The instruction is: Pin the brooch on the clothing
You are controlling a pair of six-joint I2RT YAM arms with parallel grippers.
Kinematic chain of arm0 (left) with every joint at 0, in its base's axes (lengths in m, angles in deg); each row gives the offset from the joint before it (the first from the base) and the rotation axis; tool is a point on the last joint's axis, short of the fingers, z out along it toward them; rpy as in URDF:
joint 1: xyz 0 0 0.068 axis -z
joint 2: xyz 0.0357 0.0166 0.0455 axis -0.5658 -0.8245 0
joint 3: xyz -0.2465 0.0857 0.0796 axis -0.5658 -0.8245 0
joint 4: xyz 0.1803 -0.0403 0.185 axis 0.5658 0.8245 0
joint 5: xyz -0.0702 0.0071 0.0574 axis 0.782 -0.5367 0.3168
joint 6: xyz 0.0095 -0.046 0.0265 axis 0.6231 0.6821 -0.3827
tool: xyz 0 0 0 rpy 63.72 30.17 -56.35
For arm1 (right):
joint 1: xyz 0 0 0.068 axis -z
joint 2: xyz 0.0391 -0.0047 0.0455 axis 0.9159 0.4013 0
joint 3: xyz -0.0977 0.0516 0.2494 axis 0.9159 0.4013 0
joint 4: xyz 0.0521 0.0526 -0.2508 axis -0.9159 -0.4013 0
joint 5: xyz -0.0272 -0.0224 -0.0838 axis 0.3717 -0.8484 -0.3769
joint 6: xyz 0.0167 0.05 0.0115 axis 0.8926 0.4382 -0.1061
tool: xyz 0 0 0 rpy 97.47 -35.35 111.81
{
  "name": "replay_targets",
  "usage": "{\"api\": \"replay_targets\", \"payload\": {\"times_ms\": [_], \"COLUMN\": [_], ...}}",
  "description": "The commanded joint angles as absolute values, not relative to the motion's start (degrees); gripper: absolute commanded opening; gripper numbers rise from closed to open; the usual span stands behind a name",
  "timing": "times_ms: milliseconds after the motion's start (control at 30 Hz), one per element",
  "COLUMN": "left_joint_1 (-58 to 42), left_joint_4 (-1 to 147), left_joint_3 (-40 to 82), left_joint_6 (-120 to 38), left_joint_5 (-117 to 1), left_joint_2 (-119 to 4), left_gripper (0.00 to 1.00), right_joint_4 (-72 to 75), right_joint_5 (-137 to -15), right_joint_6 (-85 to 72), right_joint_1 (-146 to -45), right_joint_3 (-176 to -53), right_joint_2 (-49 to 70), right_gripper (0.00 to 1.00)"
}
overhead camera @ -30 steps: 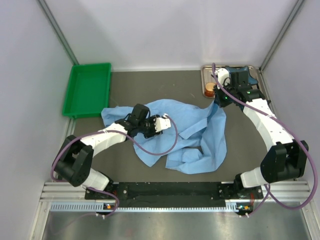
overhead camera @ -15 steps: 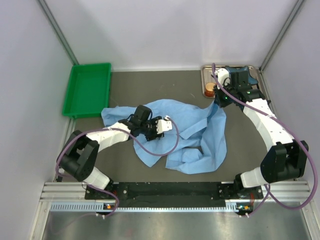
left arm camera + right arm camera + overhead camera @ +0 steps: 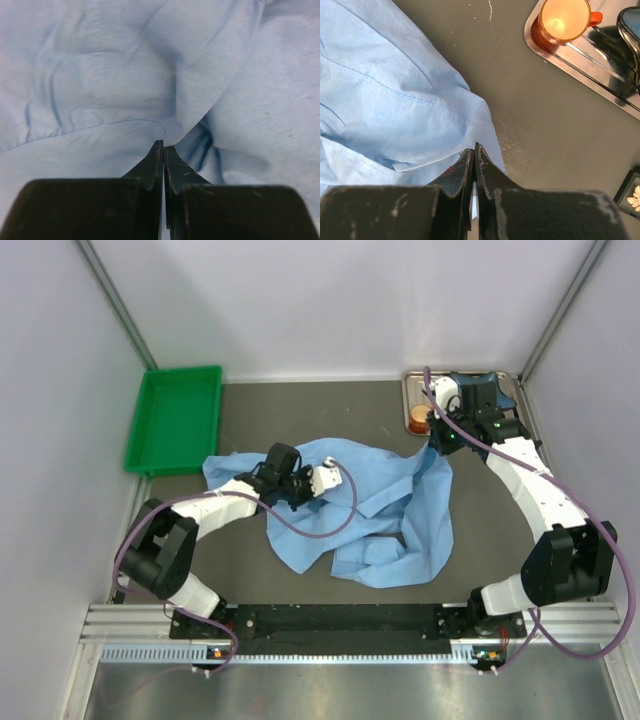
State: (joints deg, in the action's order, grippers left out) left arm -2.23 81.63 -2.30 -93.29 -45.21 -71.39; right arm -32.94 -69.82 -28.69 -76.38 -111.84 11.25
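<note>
The clothing (image 3: 385,505), a light blue shirt, lies crumpled on the dark table. My left gripper (image 3: 332,480) rests on its upper middle. In the left wrist view the left gripper (image 3: 163,146) is shut, with a fold of the shirt (image 3: 125,75) pinched at its tips. My right gripper (image 3: 438,448) sits at the shirt's far right corner. It (image 3: 475,146) is shut, and the shirt's hem (image 3: 435,157) runs into its tips. The brooch (image 3: 635,196), pale gold and flower-like, lies in a small black box at the right wrist view's lower right edge.
A metal tray (image 3: 410,390) at the back right holds an orange cup (image 3: 418,418) and a blue dish (image 3: 500,382). The cup (image 3: 565,19) also shows in the right wrist view. A green bin (image 3: 175,420) stands at the back left.
My left gripper was open over the shirt. It has shifted slightly toward the back and closed on a fold. The right arm has not moved.
</note>
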Motion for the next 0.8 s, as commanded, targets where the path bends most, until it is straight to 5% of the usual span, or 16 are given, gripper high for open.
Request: {"api": "replay_targets", "payload": {"times_ms": [0, 433, 767], "left_joint_1": [-6.76, -17.41, -20.92], "left_joint_4": [81.98, 82.34, 88.22], "left_joint_3": [2.97, 9.13, 32.3], "left_joint_6": [-90.46, -82.21, -68.22], "left_joint_5": [-45.99, -44.75, -50.81], "left_joint_2": [-66.74, -64.88, -65.59], "left_gripper": [0.0, 0.0, 0.0], "right_joint_4": [-31.93, -31.75, -31.4], "right_joint_5": [-69.19, -67.26, -62.68], "right_joint_6": [-28.87, -27.81, -27.64], "right_joint_1": [-76.01, -76.01, -76.01], "right_joint_3": [-114.32, -117.22, -132.32], "right_joint_2": [9.01, 10.77, 11.73], "right_gripper": [0.0, 0.0, 0.0]}}
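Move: The left hand has the clothing pinched just above the table, with the clothing's middle some 11 cm to its right, level fore and aft, 2 cm lower; the green tray is about 24 cm ahead, 31 cm left. From the right hand, holding the raised right corner, the clothing's middle lies 24 cm left, 5 cm back, 14 cm down, the mug about 16 cm ahead, 3 cm left, and the boxed brooch 22 cm right, 7 cm ahead. Still pinching the clothing, the left hand hoists the fold about 17 cm, carrying it some 12 cm forward and 8 cm left towards the green tray. It hesitates midway, then climbs on mostly upwards, turning about 30 degrees counter-clockwise overall. The right hand keeps its corner shut in the fingers and rises roughly 7 cm, mostly late. ##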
